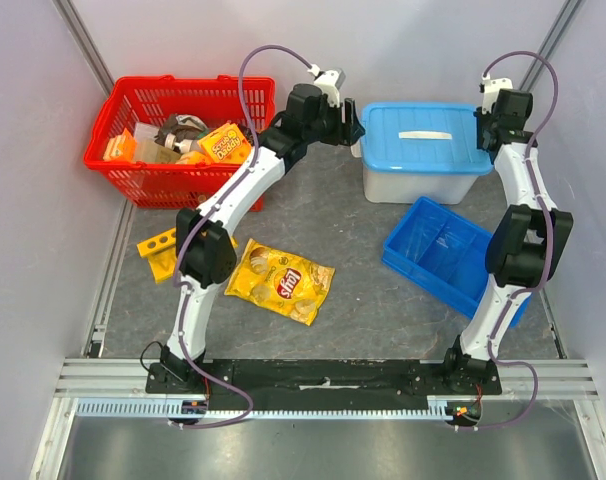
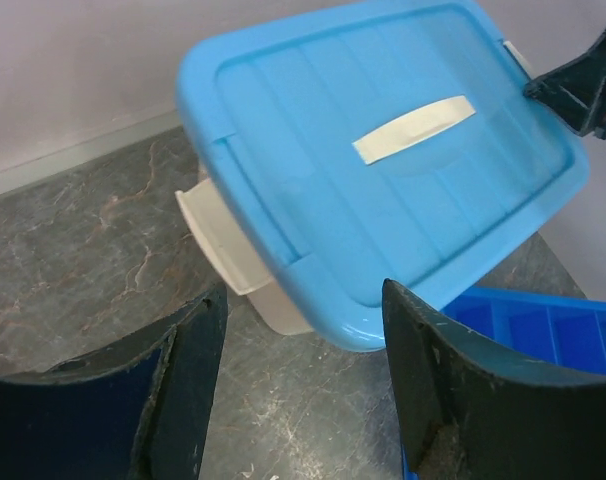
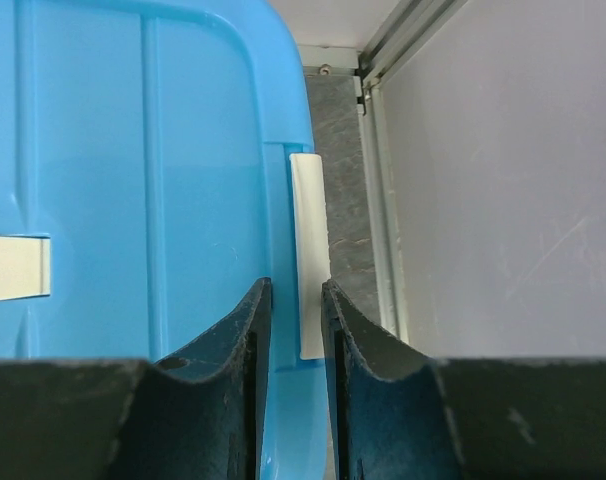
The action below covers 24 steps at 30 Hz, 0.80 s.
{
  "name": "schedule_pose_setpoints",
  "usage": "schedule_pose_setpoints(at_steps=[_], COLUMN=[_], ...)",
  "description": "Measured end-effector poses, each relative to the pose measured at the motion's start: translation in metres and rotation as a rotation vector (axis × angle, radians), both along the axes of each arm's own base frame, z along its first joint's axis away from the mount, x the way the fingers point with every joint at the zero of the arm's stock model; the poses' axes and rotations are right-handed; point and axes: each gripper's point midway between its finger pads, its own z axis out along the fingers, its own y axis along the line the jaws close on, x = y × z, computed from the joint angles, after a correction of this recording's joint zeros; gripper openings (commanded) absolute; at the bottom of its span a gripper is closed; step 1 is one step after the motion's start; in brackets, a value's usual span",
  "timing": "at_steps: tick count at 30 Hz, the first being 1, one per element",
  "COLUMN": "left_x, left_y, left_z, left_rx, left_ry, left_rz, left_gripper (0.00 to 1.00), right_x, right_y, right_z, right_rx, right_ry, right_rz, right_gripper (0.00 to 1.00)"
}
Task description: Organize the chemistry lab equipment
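A clear storage box with a blue lid [image 1: 420, 135] stands at the back of the table. My left gripper [image 1: 355, 128] hovers by its left end. In the left wrist view that gripper [image 2: 303, 300] is open and empty, just short of the white left latch [image 2: 218, 240] and the lid's corner. My right gripper [image 1: 483, 127] is at the box's right end. Its fingers [image 3: 296, 285] stand close together on either side of the white right latch [image 3: 309, 230] at the lid's rim. A yellow test tube rack [image 1: 159, 250] lies on the table at the left.
A red basket [image 1: 123, 175] with several items stands at the back left. A yellow chips bag [image 1: 280, 282] lies in the middle. An open blue bin [image 1: 438, 248] sits at the right, in front of the box. Walls close in on both sides.
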Motion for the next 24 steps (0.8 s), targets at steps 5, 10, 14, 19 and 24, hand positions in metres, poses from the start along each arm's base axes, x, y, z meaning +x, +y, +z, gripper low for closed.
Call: schedule_pose_setpoints(at_steps=[5,10,14,19,24], left_x=[0.006,0.007,0.009,0.013,0.016], left_y=[0.004,-0.011,-0.023,-0.029,-0.032], left_z=[-0.012,-0.037,-0.055,-0.076,-0.088], left_rx=[-0.022,-0.074,-0.118,-0.14,-0.15], left_ry=[0.052,0.124,0.172,0.219,0.233], left_rz=[0.007,-0.031,-0.052,-0.05,-0.047], left_gripper=[0.72,0.73,0.73,0.73,0.73], right_x=[0.004,0.004,0.005,0.005,0.005], right_y=[-0.01,-0.009,-0.01,-0.011,-0.012], right_z=[0.001,0.001,0.0,0.001,0.001], right_rx=[-0.038,-0.04,-0.04,-0.036,-0.032], right_ry=[0.007,0.007,0.006,0.002,-0.001], right_rz=[0.024,0.044,0.054,0.059,0.063], right_gripper=[0.32,0.32,0.32,0.32,0.32])
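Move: The blue lid on the white bin has its middle about 19 cm right of the left hand, some 3 cm ahead and 8 cm below; its left end is only a few centimetres to the right. From the right hand, at the lid's right end, that middle is 15 cm left, level front to back and 1 cm below. The blue tray lies 28 cm right of the left hand, 19 cm back and 26 cm below. Left hand, fingers open, sinks about 9 cm and slightly right to the lid's left end, tipping down some 15 degrees. ##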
